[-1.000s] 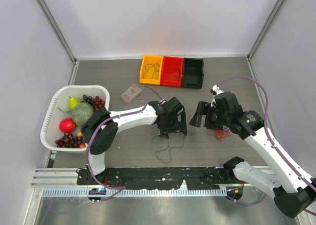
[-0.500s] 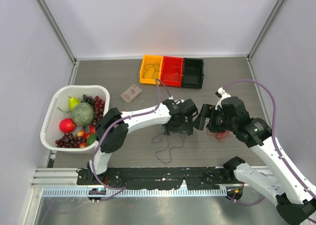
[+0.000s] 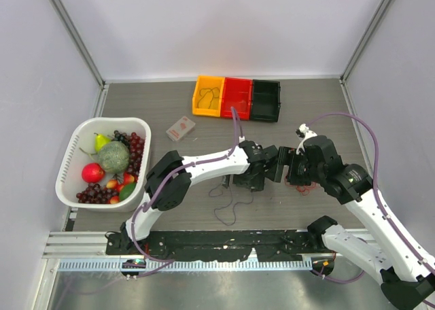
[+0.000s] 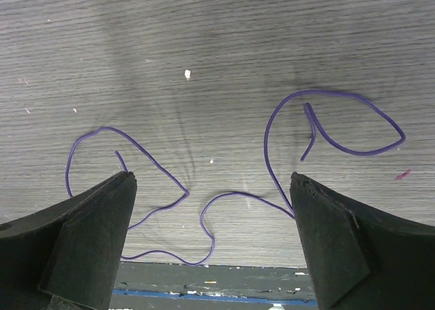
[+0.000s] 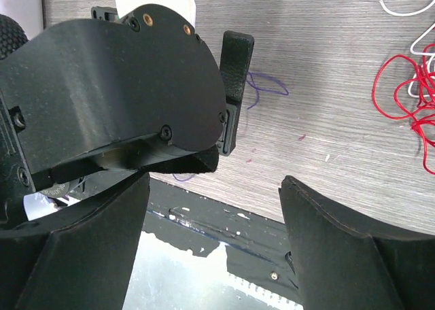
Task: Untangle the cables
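Observation:
A thin dark purple cable (image 4: 204,221) lies in loose loops on the wood table, and in the top view it shows as the dark cable (image 3: 228,202). My left gripper (image 4: 212,181) hovers over it, open, with nothing between its fingers. It sits mid-table as the left gripper (image 3: 253,177), almost touching my right gripper (image 3: 280,167). The right gripper (image 5: 216,181) is also open and empty, and the left gripper's black body fills the upper left of its wrist view. A red cable (image 5: 401,99) tangled with a white cable (image 5: 416,48) lies to its right, and the same red cable (image 3: 304,186) shows under the right arm.
A white basket (image 3: 68,162) of fruit stands at the left. Yellow (image 3: 208,96), red (image 3: 237,98) and black (image 3: 265,100) bins line the back. A small card (image 3: 180,128) lies near them. A black rail (image 3: 224,242) runs along the near edge.
My left gripper has moved only slightly, over the dark cable, and is still close to the right gripper. The right gripper has shifted slightly. Both stay open.

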Motion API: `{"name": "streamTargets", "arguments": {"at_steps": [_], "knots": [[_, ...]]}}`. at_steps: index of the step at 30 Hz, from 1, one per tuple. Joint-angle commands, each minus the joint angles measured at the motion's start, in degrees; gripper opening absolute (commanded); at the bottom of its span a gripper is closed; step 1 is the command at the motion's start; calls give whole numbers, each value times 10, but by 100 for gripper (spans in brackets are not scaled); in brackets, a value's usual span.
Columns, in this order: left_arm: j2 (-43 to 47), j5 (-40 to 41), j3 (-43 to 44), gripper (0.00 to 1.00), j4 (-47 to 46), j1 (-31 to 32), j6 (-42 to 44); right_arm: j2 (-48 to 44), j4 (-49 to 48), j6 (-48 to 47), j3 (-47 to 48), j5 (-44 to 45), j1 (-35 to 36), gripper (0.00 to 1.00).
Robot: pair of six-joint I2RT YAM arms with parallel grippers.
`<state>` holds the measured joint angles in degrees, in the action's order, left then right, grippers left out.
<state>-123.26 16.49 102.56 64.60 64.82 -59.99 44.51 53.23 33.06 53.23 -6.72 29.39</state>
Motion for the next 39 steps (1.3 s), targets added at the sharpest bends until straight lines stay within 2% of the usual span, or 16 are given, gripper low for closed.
{"name": "streamTargets", "arguments": {"at_steps": [1, 4, 7, 10, 14, 19, 20, 24, 26, 29, 33, 39], "knots": [[-7, 7, 11, 100, 8, 4, 10, -12, -16, -8, 17, 15, -2, 82], [-9, 6, 11, 100, 13, 4, 7, -15, -12, -9, 14, 15, -2, 82], [12, -18, -39, 99, -43, 2, 7, -20, -14, -6, 6, 6, -2, 82], [28, -55, -89, 90, -90, -8, -2, -19, -13, -9, 6, 8, -3, 82], [47, -76, -128, 84, -144, -14, 16, -21, -12, -9, 11, 7, -2, 82], [70, -77, -165, 56, -184, -17, 23, -26, -7, 2, 7, -2, -3, 82], [75, -73, -170, 46, -184, -15, 20, -28, -3, 1, 8, 0, -3, 82], [107, -60, -195, 20, -199, -15, 24, -32, 10, -3, 19, 8, -2, 82], [122, -51, -197, 2, -201, -16, 42, -30, 14, -2, 22, 8, -3, 82], [146, -35, -189, 0, -192, -16, 58, -34, 19, 1, 24, 13, -2, 82], [192, -37, -206, 0, -230, -25, 79, -36, 28, 5, 25, 15, -3, 82], [268, -95, -266, 0, -325, -72, 66, -40, 56, 15, 29, 24, -3, 82]]}}
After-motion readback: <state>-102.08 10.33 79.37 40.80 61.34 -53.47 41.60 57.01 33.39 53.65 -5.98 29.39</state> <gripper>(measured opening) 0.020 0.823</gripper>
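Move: The loose purple cable lies spread on the table under the open left hand; its middle stretch is about 2 cm back from that hand, neither left nor right of it, and 4 cm below. The red-and-white cable bundle sits some 19 cm to the left hand's right and 1 cm ahead, the card box about 20 cm ahead and 22 cm left. From the right hand, the purple cable is roughly 14 cm left, 1 cm back and 19 cm below. The left fingers close from wide open on the purple cable's middle and pinch it, after the hand has sunk about 3 cm to the table and eased slightly back. Keeping it pinched, the hand then rises some 7 cm and a little forward, its left side rolling down about 15 degrees. ##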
